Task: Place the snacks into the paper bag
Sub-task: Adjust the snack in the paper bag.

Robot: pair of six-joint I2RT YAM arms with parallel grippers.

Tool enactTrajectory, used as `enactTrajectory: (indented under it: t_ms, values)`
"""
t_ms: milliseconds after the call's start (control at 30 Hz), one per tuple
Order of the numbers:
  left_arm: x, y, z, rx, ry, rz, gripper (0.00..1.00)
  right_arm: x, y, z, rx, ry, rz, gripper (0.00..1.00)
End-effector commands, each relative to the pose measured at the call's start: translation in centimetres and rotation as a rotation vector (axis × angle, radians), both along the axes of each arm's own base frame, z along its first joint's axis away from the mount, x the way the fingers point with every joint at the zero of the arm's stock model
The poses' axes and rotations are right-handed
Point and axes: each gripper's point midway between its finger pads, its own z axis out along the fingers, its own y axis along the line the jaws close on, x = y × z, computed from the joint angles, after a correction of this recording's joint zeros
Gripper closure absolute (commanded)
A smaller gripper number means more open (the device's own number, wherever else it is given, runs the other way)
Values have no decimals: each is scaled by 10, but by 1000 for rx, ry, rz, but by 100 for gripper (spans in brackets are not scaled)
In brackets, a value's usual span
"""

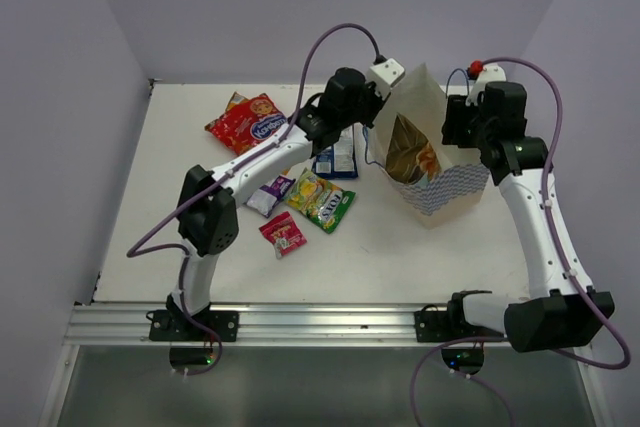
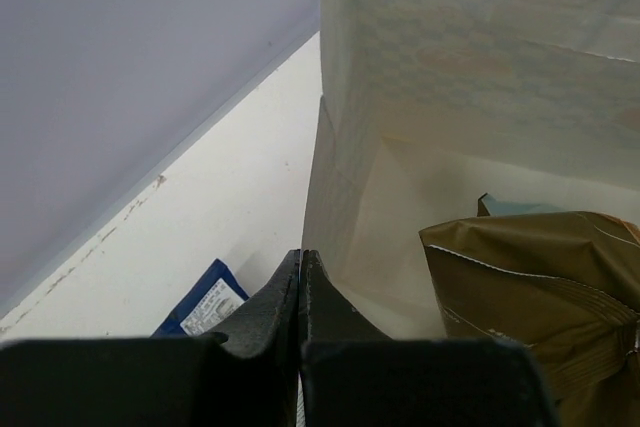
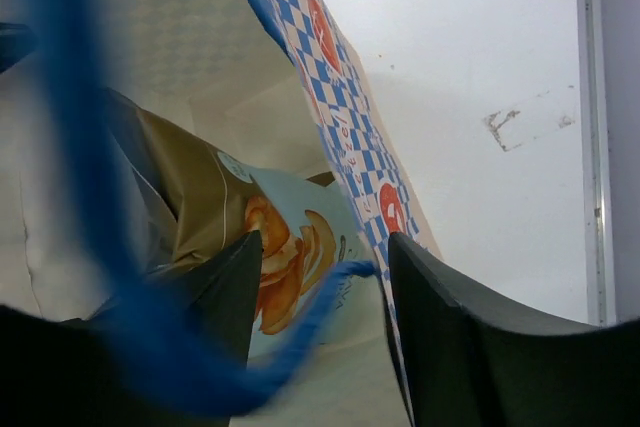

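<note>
The paper bag (image 1: pixel 445 187) stands open-mouthed at the right of the table, with a light-blue and brown chip bag (image 1: pixel 410 152) inside. My left gripper (image 1: pixel 372 107) is at its left rim. In the left wrist view, the left gripper (image 2: pixel 301 253) is shut on the edge of the bag wall (image 2: pixel 420 67), next to the chip bag (image 2: pixel 540 287). My right gripper (image 3: pixel 325 237) stands open astride the checked wall (image 3: pixel 340 117), with the blue cord handle (image 3: pixel 90 197) across it. Red (image 1: pixel 247 122), dark blue (image 1: pixel 337 157), purple (image 1: pixel 270 192), yellow-green (image 1: pixel 322 199) and small pink-red (image 1: pixel 283 233) snacks lie on the table.
Purple-grey walls close in the table on the left, back and right. An aluminium rail (image 1: pixel 320 322) runs along the near edge by the arm bases. A red knob (image 1: pixel 476 69) sits on top of my right gripper. The loose packets cluster just left of the bag.
</note>
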Motion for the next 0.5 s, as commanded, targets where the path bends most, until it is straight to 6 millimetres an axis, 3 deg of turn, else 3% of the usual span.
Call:
enactTrajectory:
  t_ms: [0,67,267,300,467]
  values:
    - [-13,9,77,-107,-129,22,100,-11,7,46,39,-105,9,42]
    - [-20,10,75,-91,-121,31,100,-17,5,60,52,-130,-20,36]
    - [-35,12,68,-91,-71,67,100,-39,9,95,82,-207,-45,32]
    - [-36,13,68,-93,-65,74,100,-41,3,99,70,-221,-75,25]
    - [-43,20,68,-104,-37,100,100,-51,-20,113,28,-263,-191,22]
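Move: The paper bag's open mouth lies between the hands. Its middle is about 13 cm right, 4 cm back and 10 cm below the left hand, which already pinches its left edge. From the right hand, already half open at the right rim, that middle is 7 cm left, 5 cm ahead and 12 cm down. The blue packet lies roughly 7 cm left, 4 cm ahead and 22 cm below the left hand; the green packet 11 cm left, 11 cm back. Right hand opens wider, rising some 10 cm off the bag's rim; left pulls its pinched edge back, upward. ##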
